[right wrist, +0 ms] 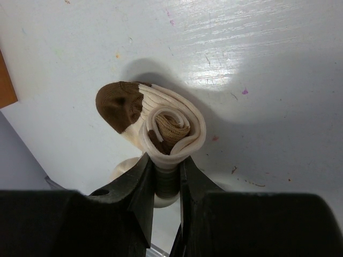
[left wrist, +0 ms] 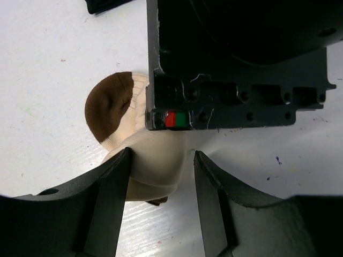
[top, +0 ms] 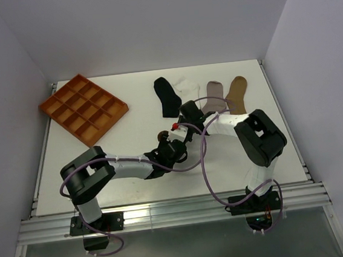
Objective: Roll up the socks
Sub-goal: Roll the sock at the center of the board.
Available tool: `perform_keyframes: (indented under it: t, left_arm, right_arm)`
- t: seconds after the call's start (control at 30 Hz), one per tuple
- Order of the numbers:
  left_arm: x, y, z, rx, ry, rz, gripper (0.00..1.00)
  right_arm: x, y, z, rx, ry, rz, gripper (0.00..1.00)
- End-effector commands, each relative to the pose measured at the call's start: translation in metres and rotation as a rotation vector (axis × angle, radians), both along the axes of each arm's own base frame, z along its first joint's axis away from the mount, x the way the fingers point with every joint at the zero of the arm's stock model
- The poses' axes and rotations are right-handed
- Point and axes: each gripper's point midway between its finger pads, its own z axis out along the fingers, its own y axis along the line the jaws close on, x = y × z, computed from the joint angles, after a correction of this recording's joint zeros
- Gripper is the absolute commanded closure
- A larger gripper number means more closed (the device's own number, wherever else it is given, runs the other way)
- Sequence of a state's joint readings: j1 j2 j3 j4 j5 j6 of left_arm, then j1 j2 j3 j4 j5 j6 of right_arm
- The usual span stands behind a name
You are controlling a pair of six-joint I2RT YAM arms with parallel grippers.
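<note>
The cream sock with a brown toe (right wrist: 171,126) is only partly rolled up, and my right gripper (right wrist: 166,160) is shut on the roll's lower end. In the left wrist view the same sock (left wrist: 155,160) lies on the table under the right gripper's black body (left wrist: 236,64). My left gripper (left wrist: 163,156) is open around the sock; its left finger (left wrist: 115,182) touches the fabric and a gap remains on the other side. From above, both grippers meet at the table's middle, left gripper (top: 168,144) and right gripper (top: 172,133). The black (top: 167,97), white (top: 184,85), grey (top: 213,96) and tan (top: 237,93) socks lie flat behind.
An orange compartment tray (top: 83,108) sits at the back left of the white table (top: 128,187). The right arm's purple cable (top: 204,162) loops over the table's middle. A corner of the black sock (left wrist: 104,5) shows at the top of the left wrist view.
</note>
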State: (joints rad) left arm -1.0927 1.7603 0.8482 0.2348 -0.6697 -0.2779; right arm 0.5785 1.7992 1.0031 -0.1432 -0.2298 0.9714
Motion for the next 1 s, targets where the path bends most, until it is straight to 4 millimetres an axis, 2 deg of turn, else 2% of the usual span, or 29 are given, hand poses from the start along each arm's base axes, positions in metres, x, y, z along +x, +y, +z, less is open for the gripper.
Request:
perform_keyframes:
  t: [0.0, 0.17, 0.23, 0.27, 0.3, 0.37, 0.4, 0.57, 0.67, 0.7, 0.77, 0.8, 0.83, 0.87, 0.93, 0.97]
  left_arm:
    - [0.005, 0.000, -0.006, 0.038, -0.006, 0.022, 0.45]
    - [0.004, 0.009, -0.021, 0.092, 0.015, 0.061, 0.47]
    - [0.004, 0.014, -0.029, 0.122, 0.027, 0.076, 0.54]
    - [0.004, 0.016, -0.033, 0.125, 0.037, 0.084, 0.59]
    - [0.004, 0.017, -0.035, 0.127, 0.044, 0.088, 0.75]
    - [0.002, 0.019, -0.043, 0.138, 0.068, 0.088, 0.95]
    - [0.003, 0.020, -0.045, 0.138, 0.078, 0.091, 0.99]
    - [-0.005, 0.014, -0.046, 0.087, 0.164, 0.036, 1.00]
    - [-0.013, 0.006, -0.045, 0.008, 0.276, -0.027, 1.00]
    - [-0.010, 0.007, -0.040, -0.023, 0.295, -0.025, 1.00]
    - [-0.016, 0.001, -0.038, -0.083, 0.367, -0.067, 1.00]
    - [-0.012, 0.003, -0.033, -0.111, 0.382, -0.060, 0.99]
    - [-0.015, 0.004, -0.033, -0.120, 0.421, -0.073, 1.00]
    - [-0.018, -0.003, -0.028, -0.162, 0.463, -0.100, 1.00]
    - [-0.016, 0.002, -0.027, -0.186, 0.529, -0.094, 1.00]
    - [-0.012, 0.000, -0.022, -0.206, 0.545, -0.091, 1.00]
  right_arm:
    - [-0.025, -0.006, -0.021, -0.042, 0.107, 0.040, 0.96]
    - [-0.025, -0.002, -0.014, -0.011, 0.107, 0.053, 0.96]
    - [-0.026, -0.001, -0.012, 0.000, 0.111, 0.057, 0.96]
    - [-0.027, 0.000, -0.011, 0.005, 0.112, 0.060, 0.96]
    - [-0.027, 0.001, -0.009, 0.016, 0.110, 0.064, 0.96]
    - [-0.027, 0.002, -0.007, 0.029, 0.107, 0.064, 0.96]
    - [-0.028, 0.004, -0.004, 0.044, 0.105, 0.070, 0.95]
    - [-0.023, 0.007, 0.003, 0.101, 0.059, 0.055, 0.86]
    - [-0.017, 0.006, 0.014, 0.124, -0.001, 0.034, 0.66]
    - [-0.015, 0.005, 0.017, 0.129, -0.017, 0.025, 0.59]
    - [-0.013, -0.001, 0.022, 0.128, -0.047, -0.009, 0.51]
    - [-0.011, -0.003, 0.025, 0.132, -0.062, -0.025, 0.45]
    - [-0.010, -0.008, 0.024, 0.137, -0.073, -0.051, 0.44]
    - [-0.004, -0.010, 0.034, 0.152, -0.116, -0.074, 0.41]
    - [-0.005, -0.020, 0.030, 0.146, -0.122, -0.121, 0.38]
    - [0.001, -0.023, 0.040, 0.154, -0.169, -0.148, 0.37]
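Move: The sock's roll, the part I pinch next, sits about 2 cm ahead of my open left hand, straight on and a centimetre or so lower. Its loose brown toe lies some 5 cm to the left and 4 cm ahead of that hand; the black sock is about 20 cm ahead and 2 cm left, the white one equally far out and 8 cm right. My right hand already holds the roll, its middle about 1 cm to the left and 1 cm below. I ease my left hand about 1 cm forward and down over the roll and shut its fingers, pinching the sock while my right still grips it. Once that hold is made, I open the right fingers and draw that hand off some 2.5 cm to the right and up, as the left keeps its pinch, creeps forward about 1 cm and tips some 20 degrees nose-down. ##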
